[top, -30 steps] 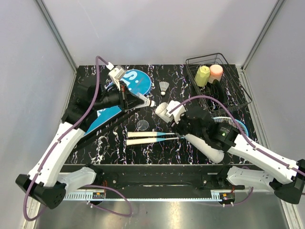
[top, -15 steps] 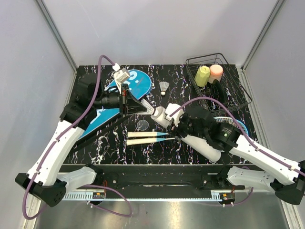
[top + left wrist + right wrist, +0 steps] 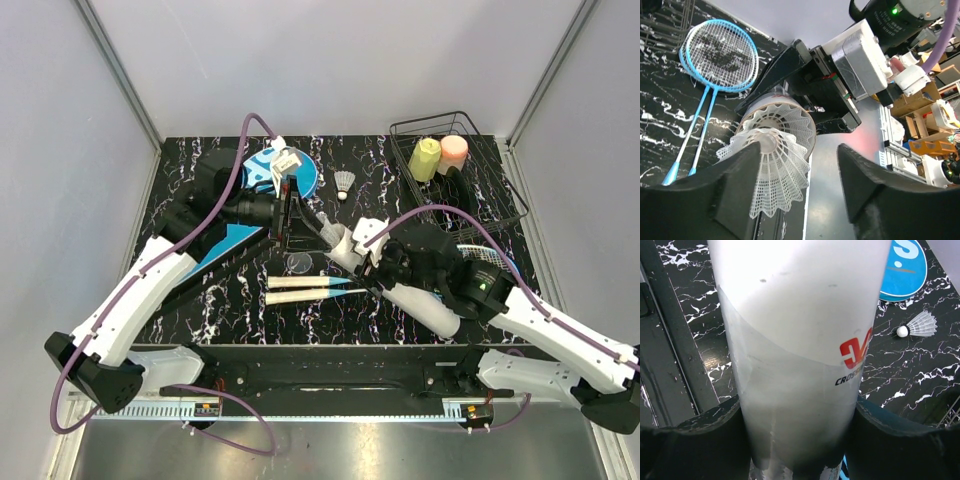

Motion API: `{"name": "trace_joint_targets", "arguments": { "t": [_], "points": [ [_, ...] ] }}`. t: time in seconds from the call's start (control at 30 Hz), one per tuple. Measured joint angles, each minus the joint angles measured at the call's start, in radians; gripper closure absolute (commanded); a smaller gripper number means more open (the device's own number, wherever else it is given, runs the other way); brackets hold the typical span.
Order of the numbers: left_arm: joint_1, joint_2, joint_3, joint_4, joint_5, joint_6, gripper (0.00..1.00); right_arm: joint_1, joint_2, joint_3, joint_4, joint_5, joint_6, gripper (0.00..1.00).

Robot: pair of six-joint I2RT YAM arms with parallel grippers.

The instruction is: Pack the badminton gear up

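My right gripper [image 3: 797, 440] [image 3: 385, 268] is shut on the long white tube [image 3: 800, 340] [image 3: 420, 305], which slants up to the left over the table. A white shuttlecock [image 3: 777, 167] sits nose-first in the tube's mouth [image 3: 790, 107], its skirt leaning on one finger of my left gripper [image 3: 800, 155] [image 3: 312, 226], whose jaws stand open. Two blue rackets [image 3: 720, 55] lie on the table, their white handles [image 3: 300, 290] at centre. The blue cover [image 3: 292, 170] [image 3: 902, 270] lies at back left under the left arm. Another shuttlecock [image 3: 345, 183] [image 3: 917, 326] lies loose behind.
A black wire basket [image 3: 500, 205] at back right holds a yellow bottle [image 3: 424, 158] and a pink bottle [image 3: 453, 150]. A small clear round lid [image 3: 298, 262] lies near the racket handles. Grey walls close in the table on three sides.
My left gripper has swung right to the tube's mouth with the shuttlecock and its jaws have opened. The right arm has shifted the tube slightly toward it.
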Motion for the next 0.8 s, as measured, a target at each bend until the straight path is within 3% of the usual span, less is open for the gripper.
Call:
{"name": "trace_joint_targets", "arguments": {
  "t": [0.13, 0.27, 0.8],
  "points": [
    [-0.003, -0.006, -0.025, 0.098, 0.026, -0.064, 0.11, 0.000, -0.016, 0.000, 0.007, -0.002, 0.000, 0.69],
    [-0.033, -0.005, -0.049, 0.170, 0.032, -0.124, 0.04, 0.000, -0.018, 0.000, 0.012, -0.005, 0.001, 0.70],
    [-0.182, 0.082, -0.050, 0.233, 0.008, -0.164, 0.01, -0.003, -0.021, -0.010, -0.035, 0.010, 0.026, 0.71]
  ]
}}
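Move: The left hand's fingers are already half open behind the shuttlecock, which sits partly in the mouth of the white tube; that mouth is about 4 cm to the hand's right, level fore and aft, some 2 cm lower. On the table some 34 cm below lie the racket handles, roughly 8 cm ahead and 6 cm left, and the clear lid, about 17 cm ahead and 7 cm left. From the right hand, gripping the tube, the mouth lies about 7 cm left, 2 cm ahead and 6 cm up. Clear of its grip on the shuttlecock, the left gripper spreads fully and shifts about 5 cm right and 3 cm back, rising a centimetre or so before sinking again, with a turn of some 10 degrees clockwise, so that its forward finger comes across the tube's mouth. The right hand keeps the tube clamped, nearly in place, bobbing about a centimetre up and then back down. ##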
